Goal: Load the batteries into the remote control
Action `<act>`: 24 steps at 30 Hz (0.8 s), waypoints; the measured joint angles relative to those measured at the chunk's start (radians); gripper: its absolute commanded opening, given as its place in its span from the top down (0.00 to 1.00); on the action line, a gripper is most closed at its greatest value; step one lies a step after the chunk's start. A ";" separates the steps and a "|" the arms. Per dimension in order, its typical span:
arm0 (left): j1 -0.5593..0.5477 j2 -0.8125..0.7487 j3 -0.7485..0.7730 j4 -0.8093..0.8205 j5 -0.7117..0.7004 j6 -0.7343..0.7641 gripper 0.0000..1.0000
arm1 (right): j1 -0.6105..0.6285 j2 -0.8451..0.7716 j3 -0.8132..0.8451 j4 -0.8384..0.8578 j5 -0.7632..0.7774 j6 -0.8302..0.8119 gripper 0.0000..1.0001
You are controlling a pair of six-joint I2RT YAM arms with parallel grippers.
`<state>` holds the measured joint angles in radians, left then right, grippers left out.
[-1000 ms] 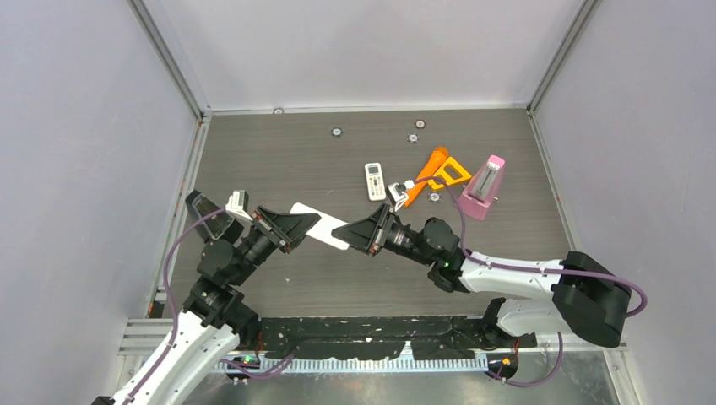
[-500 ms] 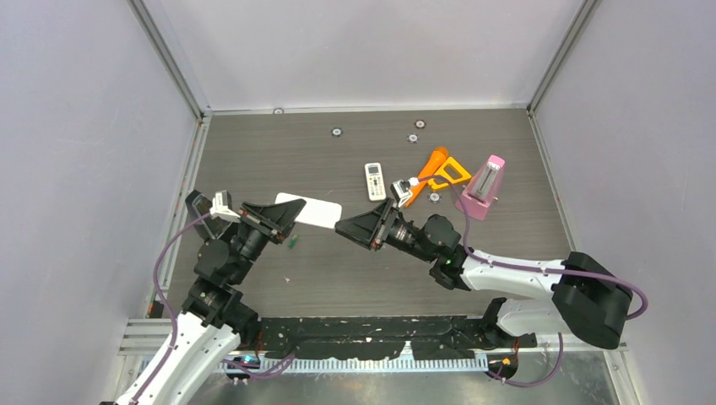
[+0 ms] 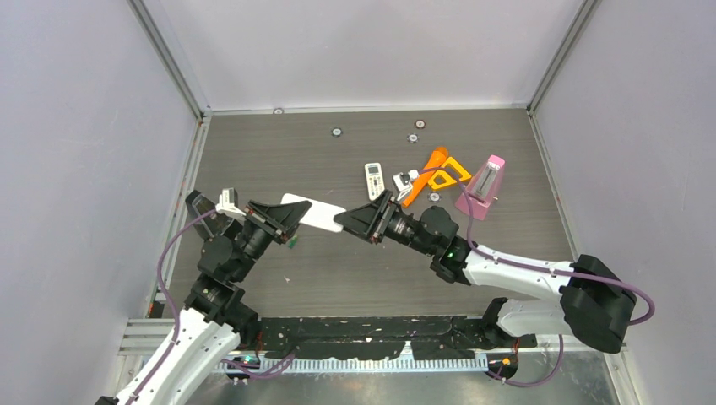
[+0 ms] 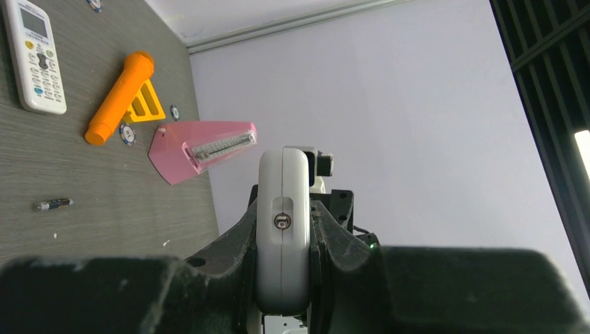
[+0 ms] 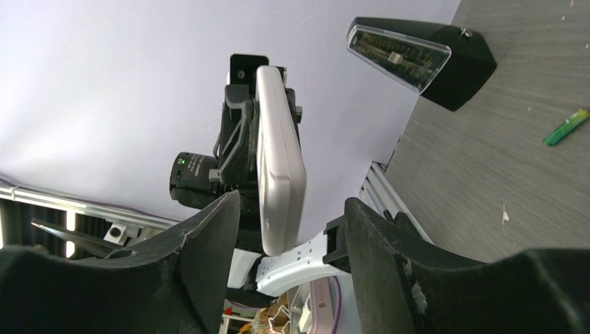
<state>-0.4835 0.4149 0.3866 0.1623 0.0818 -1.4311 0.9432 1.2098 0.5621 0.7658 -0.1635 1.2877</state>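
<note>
My left gripper (image 3: 277, 221) is shut on the white remote control (image 3: 314, 213) and holds it above the table, edge-on in the left wrist view (image 4: 282, 229). My right gripper (image 3: 353, 221) is open, its jaws standing either side of the remote's free end (image 5: 278, 167) without touching it. A green battery (image 3: 290, 243) lies on the table below the left gripper and shows at the right edge of the right wrist view (image 5: 567, 126). One dark battery (image 4: 52, 204) with a silvery end lies on the table further out.
A second small white remote (image 3: 375, 180) with buttons lies mid-table beside an orange flashlight (image 3: 435, 169), an orange triangle (image 3: 450, 174) and a pink metronome (image 3: 481, 187). A black metronome (image 5: 421, 59) stands at the left. Small round chips (image 3: 336, 132) dot the far side.
My right gripper has opened and let go of the remote's end. The left gripper has swung the remote left and back, and the green battery now shows on the table beneath.
</note>
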 measured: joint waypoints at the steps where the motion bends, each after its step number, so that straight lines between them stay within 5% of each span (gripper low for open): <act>1: 0.000 0.000 0.000 -0.001 0.008 0.001 1.00 | -0.005 0.000 0.011 -0.011 0.000 -0.010 0.37; 24: 0.002 0.034 0.004 -0.005 0.069 0.021 1.00 | -0.033 0.076 0.103 -0.063 -0.105 -0.100 0.68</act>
<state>-0.4812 0.4484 0.3908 0.1570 0.1513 -1.4097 0.9104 1.2854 0.6655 0.7025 -0.2684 1.1873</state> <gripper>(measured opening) 0.232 0.364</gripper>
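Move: The white remote control sits in the left hand's fingers, its middle roughly 2 cm to that hand's right and 1 cm back, at finger height. From the open right hand, that middle lies about 5 cm left and 1 cm ahead, about level, with the near end just beyond the fingertips. On the table some 32 cm below the right hand, the second remote lies about 28 cm ahead and 8 cm right, and the green battery about 10 cm ahead and 15 cm left. The right hand first swings forward nearly 2 cm and up about 2.5 cm, then drops back to its starting height while going about 1.5 cm left and easing back 1 cm, so that its fingers come round the free end of the remote control and close by roughly two fifths until they seem to meet its sides. The left hand keeps its grip on the remote and drifts about 1 cm right and 1 cm down towards the right hand, turning only a few degrees clockwise. ##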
